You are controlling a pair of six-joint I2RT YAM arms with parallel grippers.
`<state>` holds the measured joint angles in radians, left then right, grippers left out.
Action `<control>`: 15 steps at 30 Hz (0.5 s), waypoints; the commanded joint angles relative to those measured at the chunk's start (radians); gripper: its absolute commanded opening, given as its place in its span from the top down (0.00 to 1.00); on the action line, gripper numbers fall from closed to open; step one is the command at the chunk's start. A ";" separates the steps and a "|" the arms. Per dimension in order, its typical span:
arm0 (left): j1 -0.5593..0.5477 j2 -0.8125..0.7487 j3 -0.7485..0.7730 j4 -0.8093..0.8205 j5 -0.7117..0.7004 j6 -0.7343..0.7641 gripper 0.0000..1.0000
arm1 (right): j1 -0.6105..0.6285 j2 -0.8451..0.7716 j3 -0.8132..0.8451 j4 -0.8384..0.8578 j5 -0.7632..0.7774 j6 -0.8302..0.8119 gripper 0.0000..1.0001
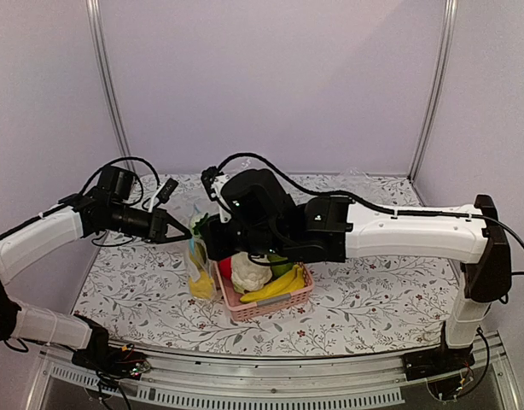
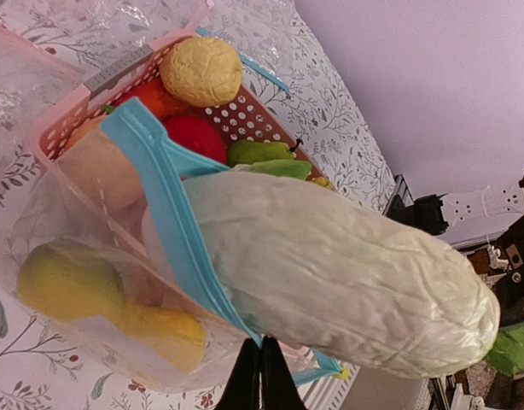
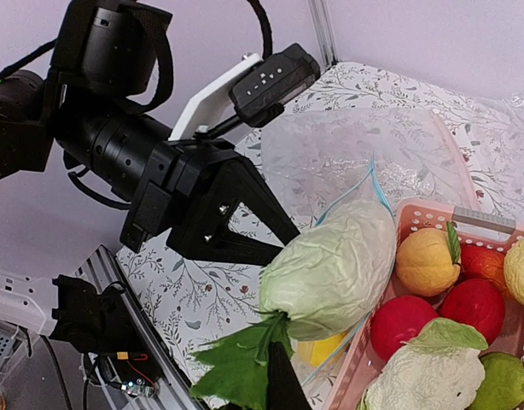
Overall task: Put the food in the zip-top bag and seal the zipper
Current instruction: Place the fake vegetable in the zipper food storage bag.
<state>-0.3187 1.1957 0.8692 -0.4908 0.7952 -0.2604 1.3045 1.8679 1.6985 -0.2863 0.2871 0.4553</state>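
The zip-top bag [image 1: 196,256] hangs upright just left of the pink basket [image 1: 270,306]. My left gripper [image 2: 262,352] is shut on the bag's mouth edge, right at the light-blue zipper [image 2: 164,209]. A yellow fruit [image 2: 100,295] lies inside the bag. My right gripper [image 3: 277,359] is shut on the green leaves [image 3: 241,363] of the white oblong piece [image 3: 334,269]. That piece [image 2: 347,265] hangs tilted, its far end at the bag's mouth against the zipper. From above, the right arm hides its own fingers.
The pink basket [image 3: 467,218] touches the bag's right side. It holds a white cauliflower [image 3: 424,380], red fruit [image 3: 401,320], an orange-yellow fruit [image 3: 426,260], a green one [image 3: 501,384] and bananas [image 1: 275,289]. The left gripper [image 3: 245,226] is close to the white piece.
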 commanded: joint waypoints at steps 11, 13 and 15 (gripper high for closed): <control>-0.007 0.002 0.004 0.022 0.004 0.000 1.00 | -0.006 0.163 0.092 -0.037 0.002 0.011 1.00; -0.005 -0.001 0.003 0.020 0.001 -0.001 1.00 | -0.014 0.183 0.093 -0.056 -0.008 0.029 1.00; -0.006 -0.003 0.002 0.021 0.000 -0.001 1.00 | -0.021 0.203 0.093 -0.073 -0.013 0.040 1.00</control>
<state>-0.3187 1.1973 0.8692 -0.4911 0.7948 -0.2623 1.2987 2.0205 1.7683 -0.3038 0.2859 0.4637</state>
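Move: The right hand holds the cabbage by its green leaves; the open bag mouth lies about 6 cm ahead of that hand, level with it sideways and some 9 cm lower. The yellow fruit in the bag is about 2 cm ahead, 2 cm left and 20 cm down; the cauliflower is 2 cm ahead, 11 cm right and 18 cm down. For the left hand, pinching the zipper edge, the bag mouth is straight right by 4 cm and 2 cm lower. The right hand, still shut on the leaves, sinks steadily by about 5.5 cm while easing some 2.5 cm to its left, bringing the cabbage blunt end first down through the blue zipper opening and in over the yellow fruit, with hardly any turn of the wrist. The left hand stays put and keeps its pinch on the zipper edge beside the opening, holding the bag up as the cabbage goes in. ##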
